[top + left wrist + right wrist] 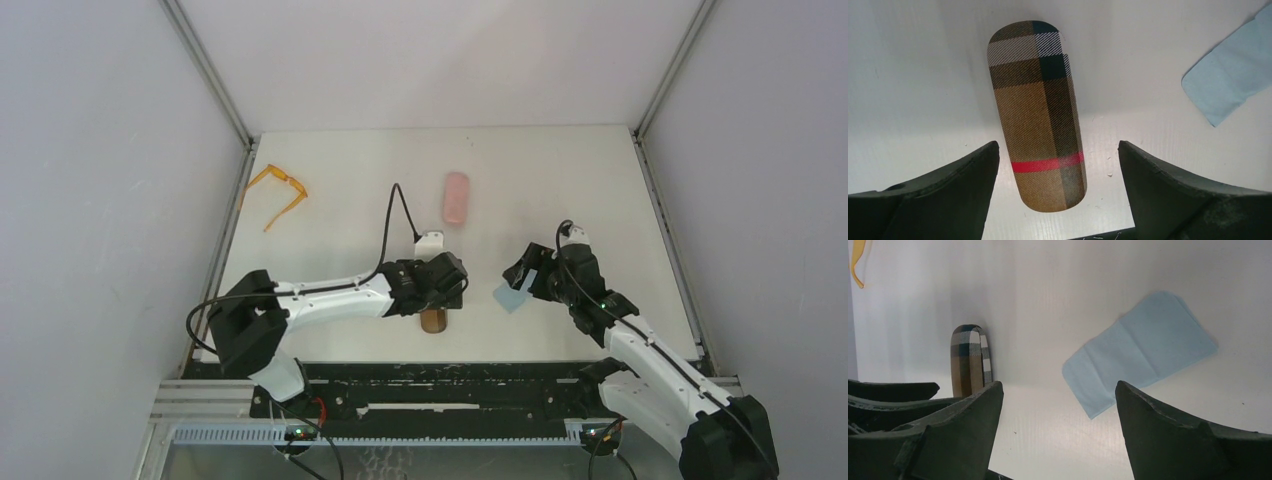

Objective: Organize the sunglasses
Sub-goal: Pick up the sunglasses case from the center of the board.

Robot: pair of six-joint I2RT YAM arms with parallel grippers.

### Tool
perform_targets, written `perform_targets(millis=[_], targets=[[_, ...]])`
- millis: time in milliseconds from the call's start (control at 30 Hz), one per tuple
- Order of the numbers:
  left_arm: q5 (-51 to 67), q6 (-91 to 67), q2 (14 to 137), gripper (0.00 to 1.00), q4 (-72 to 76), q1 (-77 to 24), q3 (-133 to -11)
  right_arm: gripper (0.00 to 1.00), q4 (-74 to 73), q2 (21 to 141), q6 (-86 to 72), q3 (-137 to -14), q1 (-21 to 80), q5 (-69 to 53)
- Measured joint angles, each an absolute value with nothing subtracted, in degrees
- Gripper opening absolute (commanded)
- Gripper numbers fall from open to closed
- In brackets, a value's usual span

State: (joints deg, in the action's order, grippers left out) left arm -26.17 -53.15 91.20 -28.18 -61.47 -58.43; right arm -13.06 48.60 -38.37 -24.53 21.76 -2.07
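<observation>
The orange-framed sunglasses lie unfolded at the far left of the table, by the wall; a sliver of the sunglasses shows in the right wrist view's top left corner. My left gripper hovers open above a closed brown plaid case, its fingers spread either side of the case's near end without touching it. My right gripper is open over a light-blue cloth, with nothing between its fingers.
A closed pink case lies at mid-table behind the left gripper. The plaid case sits near the front edge. The cloth lies flat under the right gripper. Walls close in the table on both sides.
</observation>
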Motion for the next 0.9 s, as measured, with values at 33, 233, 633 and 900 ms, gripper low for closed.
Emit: perform_targets(millis=[33, 233, 633, 900], targets=[[-25.9, -53.5, 91.2, 0.88, -27.8, -61.3, -58.3, 0.81, -13.1, 48.5, -38.3, -24.5, 21.7, -2.3], [-23.9, -54.1, 92.0, 0.82, -24.9, -59.9, -57.7, 0.81, -13.0, 48.5, -38.0, -24.5, 21.7, -3.7], [-22.3, -54.5, 94.1, 0.79, -23.1, -58.0, -55.5, 0.80, -13.0, 48.7, -37.4, -24.5, 21.5, -5.2], [-22.1, -54.5, 94.4, 0.75, -22.8, -57.9, -55.1, 0.79, -12.5, 49.0, -37.3, -24.5, 21.5, -5.7]])
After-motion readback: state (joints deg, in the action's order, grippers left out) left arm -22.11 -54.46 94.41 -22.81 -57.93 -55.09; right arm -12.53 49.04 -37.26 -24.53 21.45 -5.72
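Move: Just ahead of the left hand and below its open fingers lies the brown plaid sunglasses case, its middle about 3 cm forward, 1 cm left and 5 cm down. The blue cloth lies about 7 cm ahead and 18 cm to the right of that hand; the pink case stands some 28 cm beyond the plaid case and 5 cm to its right. From the right hand, the plaid case is roughly 18 cm left, 2 cm back and 7 cm down. Sinking about 3 cm onto the plaid case and easing barely 1 cm forward, the left hand brings its fingertips down to either side of the case's near half. The fingers draw in by about a fifth of their opening, leaving little room at the case's long sides; whether they touch it yet can't be seen. ##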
